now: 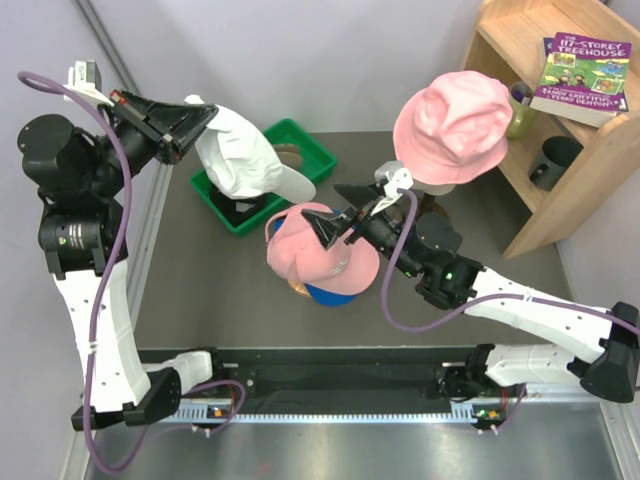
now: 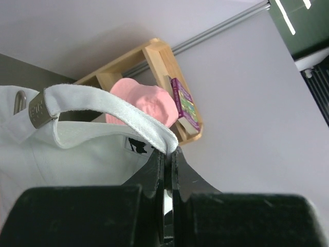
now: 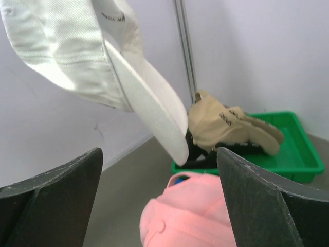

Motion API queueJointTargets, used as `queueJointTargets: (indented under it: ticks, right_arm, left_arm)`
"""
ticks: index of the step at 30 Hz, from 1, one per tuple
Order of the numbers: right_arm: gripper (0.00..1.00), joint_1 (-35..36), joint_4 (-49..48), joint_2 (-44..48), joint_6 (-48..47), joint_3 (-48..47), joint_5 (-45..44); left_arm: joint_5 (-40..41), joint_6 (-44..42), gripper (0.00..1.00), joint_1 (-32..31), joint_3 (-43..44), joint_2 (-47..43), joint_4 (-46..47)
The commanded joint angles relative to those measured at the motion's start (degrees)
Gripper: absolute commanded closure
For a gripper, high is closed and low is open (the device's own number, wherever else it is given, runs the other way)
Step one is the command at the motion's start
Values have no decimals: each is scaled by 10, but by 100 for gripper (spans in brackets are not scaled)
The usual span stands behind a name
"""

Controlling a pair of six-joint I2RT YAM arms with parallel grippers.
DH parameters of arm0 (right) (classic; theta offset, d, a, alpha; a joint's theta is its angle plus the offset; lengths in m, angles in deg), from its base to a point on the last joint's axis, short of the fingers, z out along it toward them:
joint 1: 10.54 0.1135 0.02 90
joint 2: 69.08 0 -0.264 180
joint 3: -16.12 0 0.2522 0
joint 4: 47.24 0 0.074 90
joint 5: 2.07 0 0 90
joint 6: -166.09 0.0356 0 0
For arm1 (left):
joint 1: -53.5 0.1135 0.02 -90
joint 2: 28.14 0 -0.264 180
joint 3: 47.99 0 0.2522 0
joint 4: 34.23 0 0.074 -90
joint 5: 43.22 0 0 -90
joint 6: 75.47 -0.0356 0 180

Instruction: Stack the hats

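My left gripper (image 1: 188,128) is shut on the back strap of a white hat (image 1: 240,160), which hangs in the air over the green tray (image 1: 312,150). In the left wrist view the jaws (image 2: 168,153) pinch the white hat's strap (image 2: 103,105). At the table's middle, a pink hat (image 1: 310,255) rests on a blue hat (image 1: 332,295). My right gripper (image 1: 338,226) hovers open just above the pink hat (image 3: 195,216), with nothing between its fingers (image 3: 159,154). A tan hat (image 3: 226,126) lies on a black one (image 3: 198,152) in the tray.
Another pink hat (image 1: 455,125) sits raised at the back right, its support mostly hidden. Beside it, a wooden shelf (image 1: 590,165) holds a book (image 1: 582,75), a green mug (image 1: 521,110) and a dark cup (image 1: 556,160). A wall runs behind the tray.
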Motion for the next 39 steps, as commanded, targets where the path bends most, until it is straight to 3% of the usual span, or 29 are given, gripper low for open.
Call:
queueJointTargets:
  ticks: [1,13,19,22,23,26,30,32,34,35,39]
  right_arm:
    - [9,7,-109,-21,-48,-3,22]
    - [22,2,-157,-90,-36,-44,131]
    - [36,-19,-183,-121,9,-71,179]
    - [54,-30,-186,-129,42,-83,214]
    - [80,-33,-183,-129,57,-84,220]
    - [100,-35,-179,-115,97,-75,226]
    - [100,-40,-124,-87,169,-69,244]
    - [100,-42,-100,-71,230,-61,255]
    - [100,-44,-95,-47,274,-38,275]
    - [100,-44,-95,-36,317,-28,277]
    - [100,-43,-79,8,397,5,281]
  left_arm:
    - [-27,59,100,-2,5,-18,67]
    - [-33,85,100,-2,-6,-23,82]
    - [-34,91,100,-2,-19,-28,92]
    - [-34,101,100,-2,-44,-37,109]
    - [-33,99,100,-2,-52,-39,109]
    - [-26,89,100,-2,-66,-42,108]
    - [-19,56,100,-2,-80,-39,99]
    - [-12,20,84,-2,-78,-33,87]
    - [19,-21,49,-2,-46,-25,34]
    - [33,-46,24,-2,-27,-11,8]
    - [137,-184,1,-2,71,26,-134]
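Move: The white hat hangs by its back strap from the left fingers; its brim, which the open right hand goes for, lies about 3 cm ahead of that hand, 6 cm to its left and 2 cm above. The pink cap on the wooden stand is about 6 cm ahead, 4 cm left and 18 cm below, the green tray about 25 cm ahead, 16 cm left and 36 cm below. From the left hand the brim is level forward, some 12 cm right and 16 cm below. The right fingers close on the edge of the white hat's brim after sliding some 6–7 cm left and slightly up over the pink cap; keeping the pinch, the right hand then draws back about 5 cm and a little right, turning some 30 degrees counter-clockwise overall. The left hand hardly shifts, easing back and up, then down and slightly forward, and opens wide at the end to let go of the strap. ##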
